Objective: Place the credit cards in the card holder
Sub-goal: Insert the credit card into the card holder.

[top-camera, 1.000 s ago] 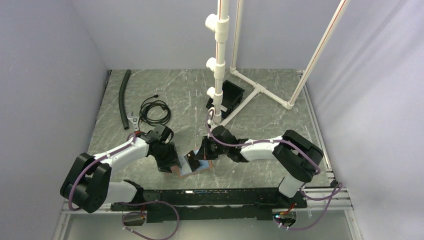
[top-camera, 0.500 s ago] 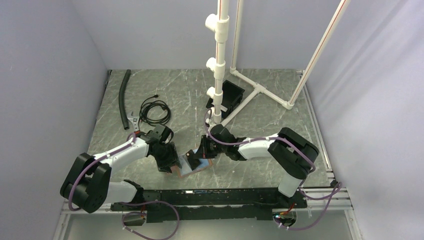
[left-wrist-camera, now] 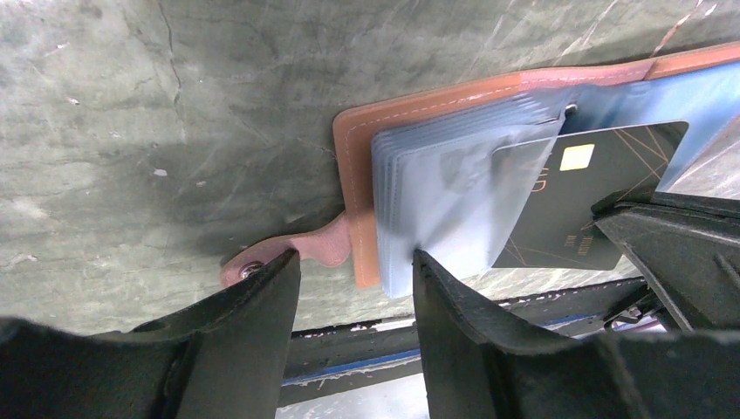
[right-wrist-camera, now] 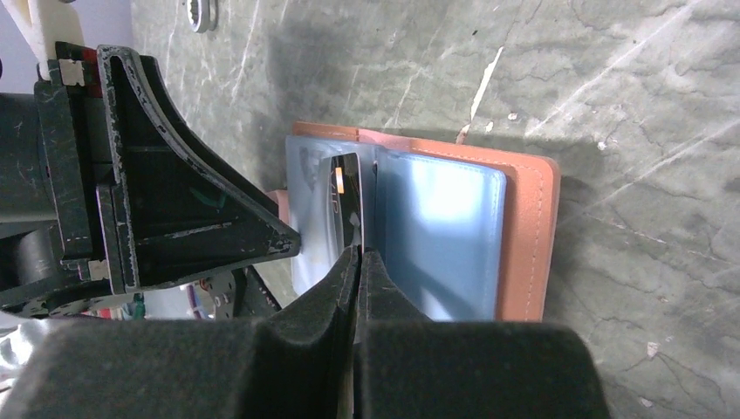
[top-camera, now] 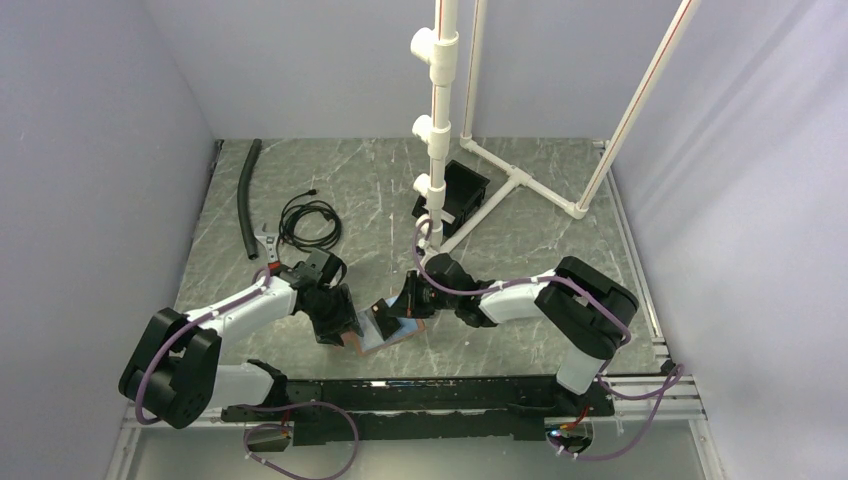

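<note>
The card holder (top-camera: 392,332), tan-brown leather, lies open on the table with its blue glossy sleeves (right-wrist-camera: 441,236) facing up. My right gripper (right-wrist-camera: 359,253) is shut on a dark credit card (left-wrist-camera: 576,201) with a gold chip, held on edge at the holder's fold. Part of the card sits under a sleeve of the left stack (left-wrist-camera: 454,192). My left gripper (left-wrist-camera: 353,271) is open and straddles the holder's near-left corner. One fingertip (left-wrist-camera: 432,275) rests on the sleeve stack, the other is over the snap tab (left-wrist-camera: 297,249). No other card shows.
A black open-topped box (top-camera: 458,190) stands by the white pipe frame (top-camera: 440,120) at the back. A coiled black cable (top-camera: 308,222), a black hose (top-camera: 246,195) and a small metal tool (top-camera: 265,242) lie at the back left. A black rail (top-camera: 430,393) runs along the near edge.
The right arm's elbow has drawn slightly to the left. Both grippers, the card and the holder stay where they were.
</note>
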Action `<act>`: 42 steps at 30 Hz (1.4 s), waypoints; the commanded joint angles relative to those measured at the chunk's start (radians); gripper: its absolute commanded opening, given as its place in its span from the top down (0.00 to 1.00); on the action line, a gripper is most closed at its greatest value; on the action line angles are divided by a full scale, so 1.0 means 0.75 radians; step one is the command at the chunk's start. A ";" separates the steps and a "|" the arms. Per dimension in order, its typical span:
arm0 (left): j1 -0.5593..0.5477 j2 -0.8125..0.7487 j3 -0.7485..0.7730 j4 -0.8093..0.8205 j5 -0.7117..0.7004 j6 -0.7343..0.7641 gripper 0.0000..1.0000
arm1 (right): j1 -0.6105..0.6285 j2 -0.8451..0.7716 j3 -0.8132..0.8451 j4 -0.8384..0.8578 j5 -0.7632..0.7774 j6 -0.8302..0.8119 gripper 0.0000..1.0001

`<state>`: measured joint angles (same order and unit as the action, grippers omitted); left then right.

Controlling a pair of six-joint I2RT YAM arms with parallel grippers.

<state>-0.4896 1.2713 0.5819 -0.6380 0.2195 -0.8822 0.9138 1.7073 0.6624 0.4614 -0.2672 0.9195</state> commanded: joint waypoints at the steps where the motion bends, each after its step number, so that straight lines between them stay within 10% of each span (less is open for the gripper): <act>1: -0.001 0.029 -0.078 -0.001 -0.145 0.010 0.44 | -0.013 -0.007 -0.015 0.079 0.109 -0.002 1.00; 27: -0.002 -0.020 -0.135 0.084 -0.063 -0.039 0.45 | 0.079 0.127 -0.078 0.186 0.131 0.188 1.00; 42: -0.002 -0.211 -0.134 0.013 -0.149 -0.082 0.49 | 0.136 -0.012 0.057 -0.290 0.166 -0.223 0.72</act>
<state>-0.4870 1.1461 0.5045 -0.5922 0.1967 -0.9360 1.0088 1.7180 0.6773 0.3954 -0.1535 0.8665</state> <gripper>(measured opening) 0.526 0.266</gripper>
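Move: The right hand has its shut fingers on the long right edge of the black credit card, whose middle is about 3 cm to its left and 1 cm back. The left page's clear sleeve, the goal, is centred some 5 cm left, 3 cm back and 3 cm below; the blue right page lies 1 cm back, 1 cm right and 3 cm below. From the left hand, the sleeve lies about 4 cm right, 2 cm ahead and just below, the strap 3 cm left and level ahead. Lower the right gripper about 2 cm with the card towards the sleeve, edging slightly left and rolling the wrist some 10 degrees. Then draw it back about 2 cm towards the base as the wrist rolls back past its starting attitude, and open the shut fingers to about a quarter. Keep the left gripper half-open where it is, over the holder's left end. ##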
